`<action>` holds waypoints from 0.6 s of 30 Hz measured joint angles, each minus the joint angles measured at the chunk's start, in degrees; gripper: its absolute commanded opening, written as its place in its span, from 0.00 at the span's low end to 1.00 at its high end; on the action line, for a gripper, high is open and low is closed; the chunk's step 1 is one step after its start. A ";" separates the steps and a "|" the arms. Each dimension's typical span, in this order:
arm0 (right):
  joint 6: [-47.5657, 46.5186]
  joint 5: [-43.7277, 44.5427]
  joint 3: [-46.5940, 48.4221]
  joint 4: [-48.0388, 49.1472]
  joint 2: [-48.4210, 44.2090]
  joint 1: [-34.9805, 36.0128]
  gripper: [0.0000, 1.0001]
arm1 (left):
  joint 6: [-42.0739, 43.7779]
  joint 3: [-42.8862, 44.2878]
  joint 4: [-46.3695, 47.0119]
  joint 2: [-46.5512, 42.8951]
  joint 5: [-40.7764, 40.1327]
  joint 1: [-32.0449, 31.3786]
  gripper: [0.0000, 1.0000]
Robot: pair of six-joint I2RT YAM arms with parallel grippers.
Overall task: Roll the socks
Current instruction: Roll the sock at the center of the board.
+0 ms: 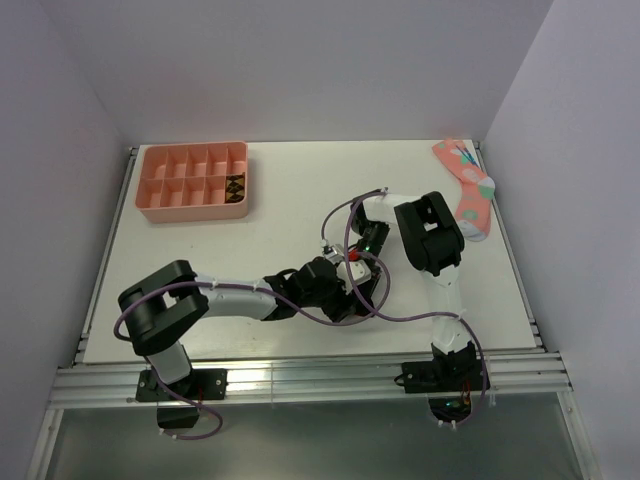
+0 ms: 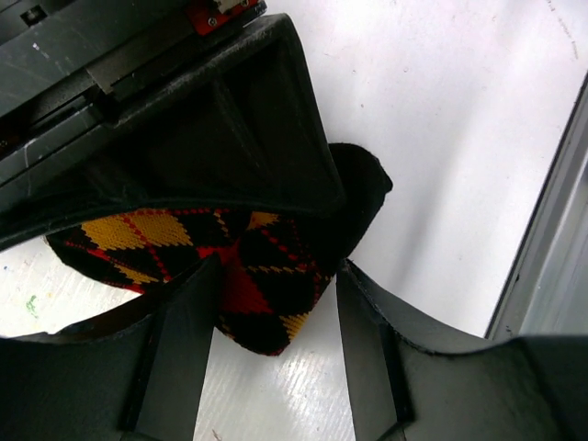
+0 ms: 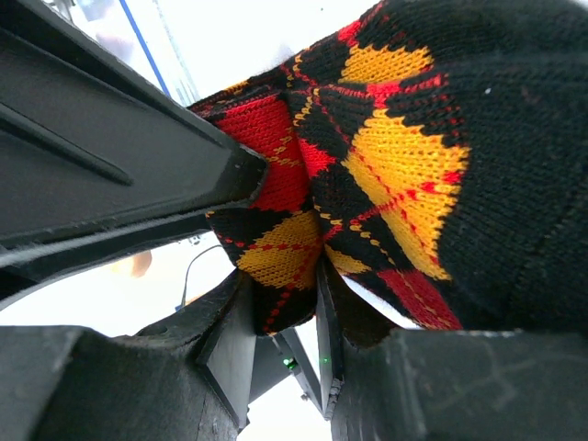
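A bundled dark argyle sock (image 2: 266,276) with red and orange diamonds lies on the white table, caught between both grippers. My left gripper (image 2: 278,285) stands open around it: the sock touches the left finger (image 2: 184,349), and a gap shows on the other side. My right gripper (image 3: 283,276) is shut on a fold of the sock (image 3: 386,156). From above, the two grippers meet mid-table, left (image 1: 335,285) and right (image 1: 365,262). They hide nearly all of the sock (image 1: 355,255), and only a small red patch shows.
A pink divided tray (image 1: 160,190) sits at the back left with a dark patterned bundle (image 1: 235,187) in one compartment. A pink sock (image 1: 468,190) lies at the far right edge. The table's metal front rail (image 2: 551,257) runs close by the left gripper.
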 measured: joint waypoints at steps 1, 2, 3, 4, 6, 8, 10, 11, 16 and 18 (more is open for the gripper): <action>0.00 0.02 0.02 -0.02 0.04 0.00 0.31 | 0.11 0.28 -0.22 0.26 -0.04 0.00 0.58; 0.02 0.02 0.09 -0.09 0.09 0.00 0.30 | 0.15 0.66 -0.42 0.70 -0.07 0.00 0.58; 0.02 0.04 0.17 -0.15 0.20 -0.02 0.30 | 0.17 1.03 -0.44 1.33 -0.07 0.00 0.58; 0.02 0.11 0.26 -0.17 0.26 -0.02 0.30 | 0.15 1.25 -0.39 1.73 -0.04 0.00 0.57; 0.02 0.28 0.28 -0.24 0.33 -0.11 0.31 | 0.11 1.68 -0.37 2.38 0.15 0.00 0.55; 0.02 0.66 0.28 -0.39 0.35 -0.26 0.30 | -0.07 1.99 -0.09 2.86 0.61 0.00 0.51; 0.02 1.05 0.28 -0.57 0.39 -0.37 0.30 | -0.35 2.12 0.59 3.48 1.44 0.02 0.44; 0.04 1.31 0.28 -0.63 0.39 -0.37 0.31 | -0.57 2.27 0.83 3.80 1.95 0.04 0.35; 0.24 2.36 0.22 -1.05 0.39 -0.70 0.32 | -3.19 2.40 2.32 4.50 5.05 0.68 0.06; 0.52 2.60 0.02 -1.09 0.39 -0.76 0.36 | -4.22 2.40 2.67 4.74 6.64 1.16 0.00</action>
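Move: The red-and-yellow argyle sock lies bunched just past the left fingertips, its middle about 3 cm to the right, 1 cm ahead and 2 cm below that hand, with a loose edge between the open fingers. The right hand already pinches the sock, whose middle lies about 2 cm back, 2 cm to the left and 1 cm below it. Nothing else stands close by. The left hand slides about 2 cm right and slightly down, closing on the sock the right hand still pinches. ##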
